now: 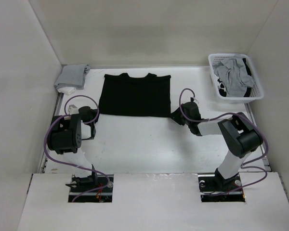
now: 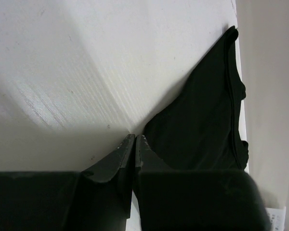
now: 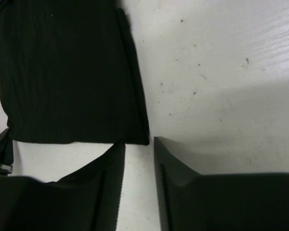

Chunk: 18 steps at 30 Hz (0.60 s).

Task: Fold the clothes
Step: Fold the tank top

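The clothes, a black tank top [image 1: 135,94], lie flat at the back middle of the table with the neck toward the far wall. My left gripper [image 1: 96,115] sits at the top's near left corner. In the left wrist view this gripper [image 2: 135,138] is shut, its right finger against the fabric's [image 2: 202,115] corner. A bit of fabric is held between the jaws. My right gripper [image 1: 174,116] is at the near right corner. In the right wrist view it [image 3: 138,144] stands open, with bare table in the gap and the hem corner [image 3: 135,137] just beyond the fingertips.
A small folded grey-and-white cloth stack [image 1: 72,77] lies at the back left corner. A white basket [image 1: 236,77] with light grey garments stands at the back right. White walls close in the table on three sides.
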Each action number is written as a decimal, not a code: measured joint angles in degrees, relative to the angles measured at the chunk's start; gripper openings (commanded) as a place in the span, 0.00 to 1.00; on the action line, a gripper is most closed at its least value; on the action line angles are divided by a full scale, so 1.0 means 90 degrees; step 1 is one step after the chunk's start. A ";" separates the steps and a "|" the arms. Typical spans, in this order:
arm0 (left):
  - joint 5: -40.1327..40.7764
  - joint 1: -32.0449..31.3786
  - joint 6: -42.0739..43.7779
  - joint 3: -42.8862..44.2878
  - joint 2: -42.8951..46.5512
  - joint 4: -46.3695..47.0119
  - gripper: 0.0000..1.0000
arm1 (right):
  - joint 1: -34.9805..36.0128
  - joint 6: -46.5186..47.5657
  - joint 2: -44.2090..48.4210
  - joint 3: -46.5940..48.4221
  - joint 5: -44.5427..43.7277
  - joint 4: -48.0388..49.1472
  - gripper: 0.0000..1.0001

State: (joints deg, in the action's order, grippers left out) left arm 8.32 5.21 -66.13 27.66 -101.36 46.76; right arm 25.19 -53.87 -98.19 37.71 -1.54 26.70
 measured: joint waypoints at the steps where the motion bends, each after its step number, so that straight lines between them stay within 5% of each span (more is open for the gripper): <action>1: 0.0000 0.0000 -0.0002 0.0000 0.0000 0.0000 0.01 | -0.0007 -0.0053 -0.0080 0.0056 0.0012 0.0019 0.27; 7: 0.0002 -0.0005 -0.0007 0.0000 0.0000 0.0000 0.00 | -0.0061 -0.0223 -0.0316 0.0211 0.0029 0.0036 0.03; 12: -0.0007 -0.0085 0.0017 -0.0080 0.0386 -0.0325 0.00 | -0.0085 -0.0165 -0.0155 0.0197 0.0029 -0.0022 0.00; 18: 0.0005 -0.0321 0.0226 -0.0240 0.3366 -0.1583 0.00 | 0.0136 0.0330 0.2229 -0.0041 -0.0282 -0.0801 0.00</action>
State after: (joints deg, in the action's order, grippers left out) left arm 8.36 2.33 -64.10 25.50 -71.07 32.51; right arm 26.41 -50.89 -78.13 37.34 -4.08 19.49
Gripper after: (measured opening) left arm 0.024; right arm 0.005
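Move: The folded tank top's near right corner is almost between the right fingertips, about 1 cm ahead, 1 cm left and 1 cm below; the left hand already grips the near left corner, roughly 35 cm left of the right hand and 1 cm farther out. That right corner lies about 35 cm right of the left hand and 1 cm back. The grey folded cloth is some 18 cm ahead and 13 cm left of the left hand. The right hand pinches the tank top's near right corner, easing about 1 cm forward and slightly down as its fingers close, while the left keeps its shut grip. Then both hands lift, quickening, some 11 to 13 cm, drifting about 2 cm back towards the robot, fingers tipping up some 10 to 15 degrees. ##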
